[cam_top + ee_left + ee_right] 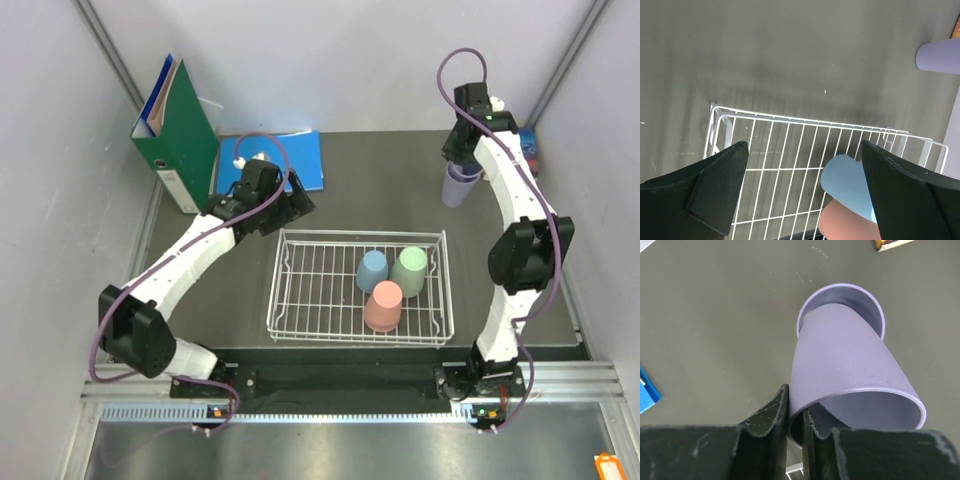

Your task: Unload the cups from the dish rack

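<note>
The white wire dish rack sits mid-table with three cups upside down in its right half: dusty blue, sage green and salmon pink. My right gripper is at the far right, shut on the rim of the lavender cup, one finger inside and one outside. The cup is tilted, and its lower end sits within a lavender ring on the table; I cannot tell if that is a second cup. My left gripper hangs open and empty over the rack's far left corner; below it are the rack, the blue cup and the pink cup.
A green binder stands at the back left. A blue folder lies behind the left gripper. A small coloured box sits by the right wall. Grey walls close in on both sides.
</note>
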Tool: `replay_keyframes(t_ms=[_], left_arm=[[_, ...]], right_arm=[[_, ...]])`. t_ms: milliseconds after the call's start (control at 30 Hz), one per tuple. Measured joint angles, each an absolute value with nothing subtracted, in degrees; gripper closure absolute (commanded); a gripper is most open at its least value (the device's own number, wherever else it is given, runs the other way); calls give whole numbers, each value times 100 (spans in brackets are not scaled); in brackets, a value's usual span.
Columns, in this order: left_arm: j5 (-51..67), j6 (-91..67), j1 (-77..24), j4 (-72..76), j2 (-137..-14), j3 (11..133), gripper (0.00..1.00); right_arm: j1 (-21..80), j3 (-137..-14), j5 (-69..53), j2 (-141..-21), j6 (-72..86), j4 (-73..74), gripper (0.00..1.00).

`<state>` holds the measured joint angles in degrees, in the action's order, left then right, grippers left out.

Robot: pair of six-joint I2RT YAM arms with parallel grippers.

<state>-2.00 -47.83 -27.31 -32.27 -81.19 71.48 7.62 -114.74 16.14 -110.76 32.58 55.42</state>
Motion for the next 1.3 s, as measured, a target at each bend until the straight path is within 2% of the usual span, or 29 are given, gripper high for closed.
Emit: replay_keyframes(t_ms=[67, 133, 300, 400, 600, 800, 900, 1100, 1300], left_arm=[[-200, -4783, -2735, -3225, -8147, 7148, 1], [-202, -4783, -2740, -3225, -8193, 7148, 1], [-202, -4783, -2742, -3225, -8414, 7175, 1], [-202, -4777, -2744, -3238, -8584, 7262, 1], [-252, -4705, -2751, -3284, -8766, 7516, 1], [-252, -4567, -2766, -3291, -8866, 7730, 1], [-104, -4431, -2814, -3232, -8868, 7749, 1], [165, -3975, -3334, -2974, -8908, 7911, 1], [-19, -3406, -4283, -3000, -9231, 8608, 1]], right_arm=[[740, -11476, 1575, -11155, 3256, 5483, 100], [711, -11542, 1529, -11325, 3256, 5474, 95], [624, -11900, 1354, -11981, 3242, 5476, 69], [591, -12092, 1247, -12250, 3212, 5485, 60], [582, -12337, 1050, -12309, 3210, 5293, 49], [596, -12333, 705, -12064, 3192, 4842, 42], [615, -11703, 23, -11424, 3105, 4246, 38], [701, -9155, -1704, -9242, 3282, 2329, 32], [1194, -7417, -2366, -7703, 3321, 1194, 26]])
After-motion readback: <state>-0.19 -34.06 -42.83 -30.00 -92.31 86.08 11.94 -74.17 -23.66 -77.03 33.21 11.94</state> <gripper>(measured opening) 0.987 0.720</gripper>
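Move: My right hand holds a purple cup by its rim; the other purple cup stands about 4 cm ahead, 3 cm to the right and 12 cm below that hand. The book is roughly 17 cm ahead and 18 cm right of it. From my open left hand, the blue cup in the rack is some 11 cm back, 16 cm right and 11 cm lower; the green cup is 9 cm farther right of the blue one, the orange cup 9 cm nearer me and 3 cm right of it. With my right hand I lower the held purple cup about 6 cm, easing forward, into the standing one, open my fingers to let go of it, then pull up and back to the left by some 15 cm, wrist tipping up and turning counter-clockwise. My left hand dips slightly, then swings about 12 cm right towards the blue cup, fingers wide, turning some 25 degrees clockwise. ##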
